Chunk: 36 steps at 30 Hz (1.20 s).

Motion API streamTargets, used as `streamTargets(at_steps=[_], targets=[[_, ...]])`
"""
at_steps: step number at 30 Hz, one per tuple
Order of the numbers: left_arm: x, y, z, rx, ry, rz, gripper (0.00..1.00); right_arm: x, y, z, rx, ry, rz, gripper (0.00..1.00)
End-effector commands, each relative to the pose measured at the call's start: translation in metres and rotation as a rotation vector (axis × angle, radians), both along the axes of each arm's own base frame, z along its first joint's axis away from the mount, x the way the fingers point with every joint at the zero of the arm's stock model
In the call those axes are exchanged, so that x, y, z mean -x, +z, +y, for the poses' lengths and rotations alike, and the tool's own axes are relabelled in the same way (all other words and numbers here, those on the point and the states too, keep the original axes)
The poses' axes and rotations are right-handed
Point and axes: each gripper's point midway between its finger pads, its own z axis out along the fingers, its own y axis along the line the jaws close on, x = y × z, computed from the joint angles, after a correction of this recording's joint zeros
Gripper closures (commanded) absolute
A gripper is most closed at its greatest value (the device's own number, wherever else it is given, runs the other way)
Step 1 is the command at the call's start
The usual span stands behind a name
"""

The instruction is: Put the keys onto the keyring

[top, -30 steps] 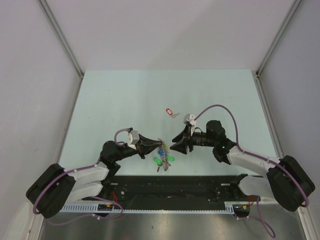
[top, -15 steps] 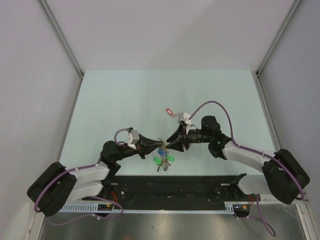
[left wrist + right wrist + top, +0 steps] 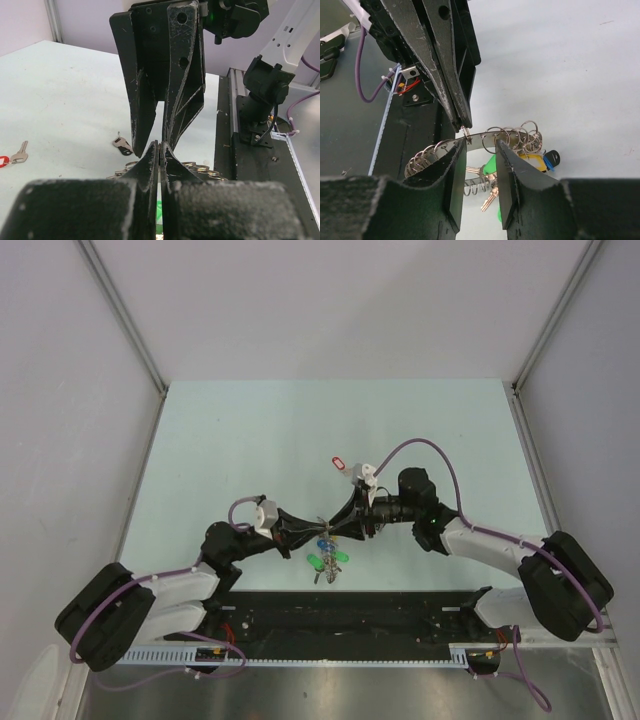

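The keyring [image 3: 322,536] hangs between my two grippers near the table's front edge. In the right wrist view it is a grey metal hoop [image 3: 490,136] carrying several small split loops, with green tags [image 3: 490,165], a blue tag [image 3: 551,159] and a yellow tag hanging below. My left gripper [image 3: 312,528] is shut on the hoop at one small loop [image 3: 466,134]; its fingertips meet [image 3: 160,150]. My right gripper [image 3: 343,527] is open, its jaws straddling the hoop [image 3: 480,170]. A red-tagged key [image 3: 340,463] lies loose behind them. A black-tagged key [image 3: 122,145] lies on the table beyond.
The black base rail [image 3: 350,615] runs along the near edge just below the keyring. The right arm's base [image 3: 262,95] stands on it. Grey walls enclose the table [image 3: 250,430] on three sides.
My right gripper has moved left toward the left gripper and now straddles the keyring. The left gripper and the keyring have stayed in place.
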Motion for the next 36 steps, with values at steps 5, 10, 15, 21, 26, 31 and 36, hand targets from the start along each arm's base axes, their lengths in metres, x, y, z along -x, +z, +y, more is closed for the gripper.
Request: streamTargets(at_steps=[5, 10, 15, 21, 26, 31, 36], targets=[[0.003, 0.027, 0.001, 0.075, -0.011, -0.082, 1.0, 0.002, 0.02, 0.01, -0.044, 0.065, -0.059, 0.74], [0.003, 0.028, 0.001, 0.08, -0.012, -0.082, 1.0, 0.003, 0.02, 0.01, -0.035, 0.072, -0.062, 0.97], [0.001, 0.027, 0.001, 0.078, -0.004, -0.07, 0.98, -0.003, 0.024, 0.003, 0.014, 0.051, -0.07, 1.0], [-0.013, 0.031, 0.001, 0.094, 0.054, 0.045, 0.7, -0.026, 0.029, -0.023, 0.184, -0.025, -0.074, 1.0], [-0.034, 0.063, 0.001, 0.077, 0.146, 0.14, 0.43, -0.046, 0.028, -0.041, 0.281, -0.084, -0.042, 1.0], [-0.051, 0.08, 0.012, -0.168, 0.252, 0.153, 0.22, -0.063, 0.034, -0.043, 0.372, -0.102, -0.06, 1.0], [-0.053, 0.094, 0.018, -0.371, 0.227, 0.063, 0.15, -0.066, 0.047, -0.047, 0.421, -0.072, -0.116, 1.0]])
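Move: The keyring hangs from the shut left fingers, its middle roughly 4 cm below and 2 cm back of both hand points. The open right fingers already straddle its top edge. The black-tagged key lies on the table about 11 cm farther out than the right hand and 12 cm to its right. The red-tagged key is some 26 cm ahead of that hand and 3 cm to its right, both around 17 cm lower. Hold the keyring still in the left gripper while the right fingers close from part-open and pinch its top edge. Then open the left gripper wide and pull it up and somewhat forward, some 12 cm up, off the keyring. Meanwhile carry the keyring with the right gripper about 7 cm forward and 4 cm right, tipping its fingers down some 20 degrees. ##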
